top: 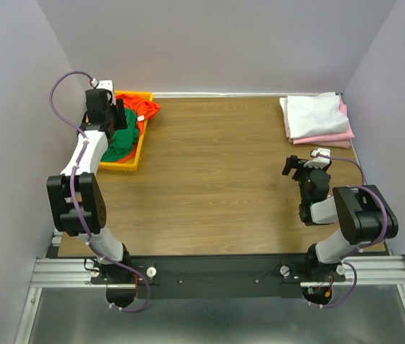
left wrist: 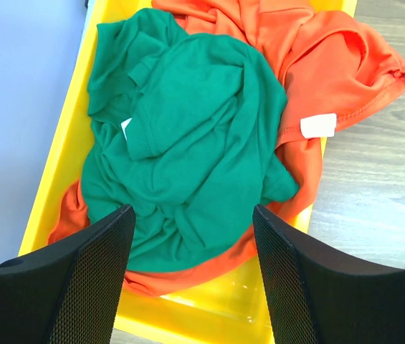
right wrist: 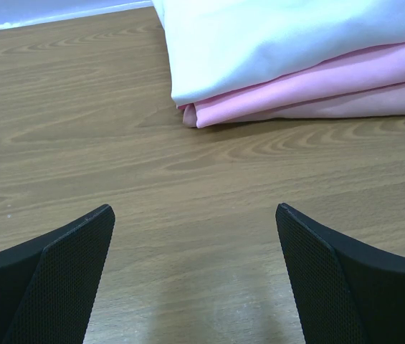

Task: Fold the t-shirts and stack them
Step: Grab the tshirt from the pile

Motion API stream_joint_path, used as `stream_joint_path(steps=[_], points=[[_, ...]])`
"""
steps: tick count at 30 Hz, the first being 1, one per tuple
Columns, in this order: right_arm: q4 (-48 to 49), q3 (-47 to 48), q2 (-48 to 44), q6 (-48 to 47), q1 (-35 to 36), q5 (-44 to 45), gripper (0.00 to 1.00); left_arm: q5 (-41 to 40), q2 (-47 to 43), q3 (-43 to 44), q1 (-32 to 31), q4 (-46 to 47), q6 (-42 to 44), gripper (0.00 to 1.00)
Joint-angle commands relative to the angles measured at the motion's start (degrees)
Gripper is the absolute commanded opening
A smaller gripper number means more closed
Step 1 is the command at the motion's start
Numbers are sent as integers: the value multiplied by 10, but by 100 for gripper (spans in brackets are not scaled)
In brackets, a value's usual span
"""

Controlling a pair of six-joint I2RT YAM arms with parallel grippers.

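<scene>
A crumpled dark green t-shirt (left wrist: 188,136) lies on top of an orange-red t-shirt (left wrist: 331,57) with a white neck tag (left wrist: 318,125), both in the yellow tray (left wrist: 55,165). My left gripper (left wrist: 193,215) hangs open above the near end of that heap, nothing between its fingers. In the top view the left gripper (top: 109,107) is over the tray (top: 132,161) at the back left. A folded white t-shirt (top: 318,113) rests on a folded pink t-shirt (top: 327,138) at the back right. My right gripper (right wrist: 195,215) stands open above bare table, short of that stack (right wrist: 295,72).
The wooden table (top: 216,172) lies between the tray and the folded stack. Grey walls close in the left, back and right sides. The orange-red shirt hangs over the tray's right rim (top: 149,109).
</scene>
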Motion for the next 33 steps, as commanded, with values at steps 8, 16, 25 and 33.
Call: stream_joint_path(steps=[8,16,25,33], points=[[15,4,6,0,-3,7,100,10,16,9,3,-10,13,75],[15,3,6,0,-2,8,100,-16,81,37,3,-59,2,75],[15,3,6,0,-3,8,100,-6,141,53,3,-76,5,73],[15,3,7,0,-2,8,100,-5,174,67,3,-84,6,70]])
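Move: The green t-shirt, the one gone for, lies below the left hand: its middle some 15 cm down, about 4 cm ahead and 1 cm to the left. The orange t-shirt hangs over the bin's right side, roughly 12 cm ahead and 6 cm to the right. The yellow bin holding both is centred about 5 cm ahead. From the right hand, the green t-shirt lies some 63 cm to the left, 14 cm farther out and 6 cm lower. Towards the green t-shirt's near part, the left hand sinks nearly straight down into the bin's mouth, about 12 cm, quick in the middle and easing off later. On the way the wrist tips the fingers some 20 degrees further down; they stay open, astride the cloth's near folds. Whether the tips touch can't be seen. ##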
